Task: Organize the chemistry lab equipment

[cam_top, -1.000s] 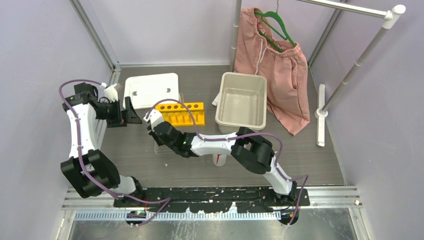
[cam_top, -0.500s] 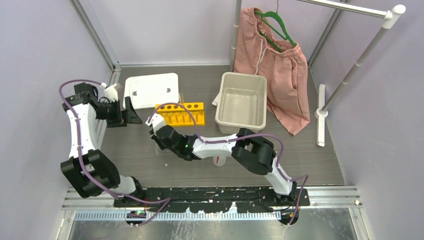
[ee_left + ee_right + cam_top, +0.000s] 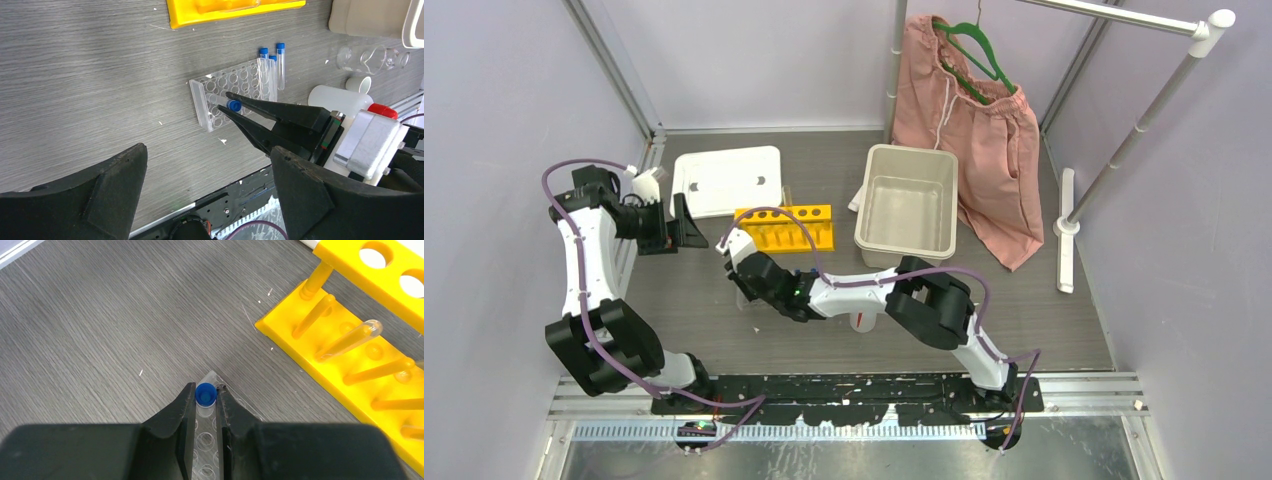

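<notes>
In the right wrist view my right gripper (image 3: 205, 396) is shut on a small blue-capped tube (image 3: 205, 393), held upright over the end of the clear plastic grid rack (image 3: 206, 440). The left wrist view shows the same grip (image 3: 229, 103) above the grid rack (image 3: 220, 87), with three more blue-capped tubes (image 3: 280, 65) at its far end. The yellow tube rack (image 3: 784, 228) stands just behind and holds a clear tube (image 3: 350, 340). My left gripper (image 3: 686, 228) hovers open and empty at the left, its fingers (image 3: 125, 170) wide apart.
A white squeeze bottle (image 3: 332, 97) with a red spout (image 3: 382, 110), clear glassware (image 3: 370, 57) and a tiny white cup (image 3: 359, 84) sit near the right arm. A beige bin (image 3: 944, 195), a white lid (image 3: 727, 180) and pink shorts (image 3: 969, 130) on a hanger are behind.
My right gripper has shifted slightly toward the near side with the tube, uncovering more of the yellow rack. The left arm has stayed still.
</notes>
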`<state>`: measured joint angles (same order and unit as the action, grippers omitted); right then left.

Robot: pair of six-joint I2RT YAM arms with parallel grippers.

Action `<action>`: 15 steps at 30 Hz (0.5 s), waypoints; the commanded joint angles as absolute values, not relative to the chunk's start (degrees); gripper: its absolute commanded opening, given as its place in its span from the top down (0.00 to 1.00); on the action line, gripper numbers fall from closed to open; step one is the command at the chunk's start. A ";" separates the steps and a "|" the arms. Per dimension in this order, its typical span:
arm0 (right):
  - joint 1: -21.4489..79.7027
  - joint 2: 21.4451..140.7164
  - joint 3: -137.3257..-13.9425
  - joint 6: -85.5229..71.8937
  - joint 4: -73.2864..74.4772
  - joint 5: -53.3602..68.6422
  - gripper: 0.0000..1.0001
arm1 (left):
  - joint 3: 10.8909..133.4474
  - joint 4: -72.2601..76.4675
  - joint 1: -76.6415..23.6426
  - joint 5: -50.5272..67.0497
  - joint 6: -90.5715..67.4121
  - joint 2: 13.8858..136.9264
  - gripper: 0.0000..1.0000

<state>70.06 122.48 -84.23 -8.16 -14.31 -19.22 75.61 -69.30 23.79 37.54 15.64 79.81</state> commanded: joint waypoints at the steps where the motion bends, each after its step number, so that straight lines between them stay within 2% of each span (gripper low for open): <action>1: 70.35 123.06 -86.56 -9.15 -14.41 -20.32 0.87 | 77.25 -68.82 24.03 38.67 16.46 79.64 0.07; 3: 70.28 122.96 -86.51 -9.38 -14.05 -20.22 0.81 | 77.33 -68.90 24.04 38.57 16.55 79.65 0.06; 10: 70.32 119.84 -88.85 -10.86 -8.69 -20.06 0.45 | 77.76 -69.33 24.00 38.76 16.47 79.30 0.06; 15: 69.89 113.76 -91.42 -15.59 -0.76 -21.22 0.26 | 78.28 -70.08 24.06 39.00 16.45 78.85 0.06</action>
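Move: My right fingers grip the blue cap of a test tube already standing in the leftmost column of the clear rack; that rack's middle is about 5 cm to my right, 1 cm back and 6 cm below. The yellow rack lies about 11 cm ahead and 9 cm right, the loose blue-capped tubes some 13 cm right and 1 cm back. From my left hand the clear rack is roughly 14 cm right, 2 cm back and 16 cm below. With my right hand I ease the tube about 1 cm further down into its hole in the clear rack, then spread my fingers wide to let go of the blue cap. As they open I begin to draw back and to the right by under 1 cm, starting to rise again at the very end. ##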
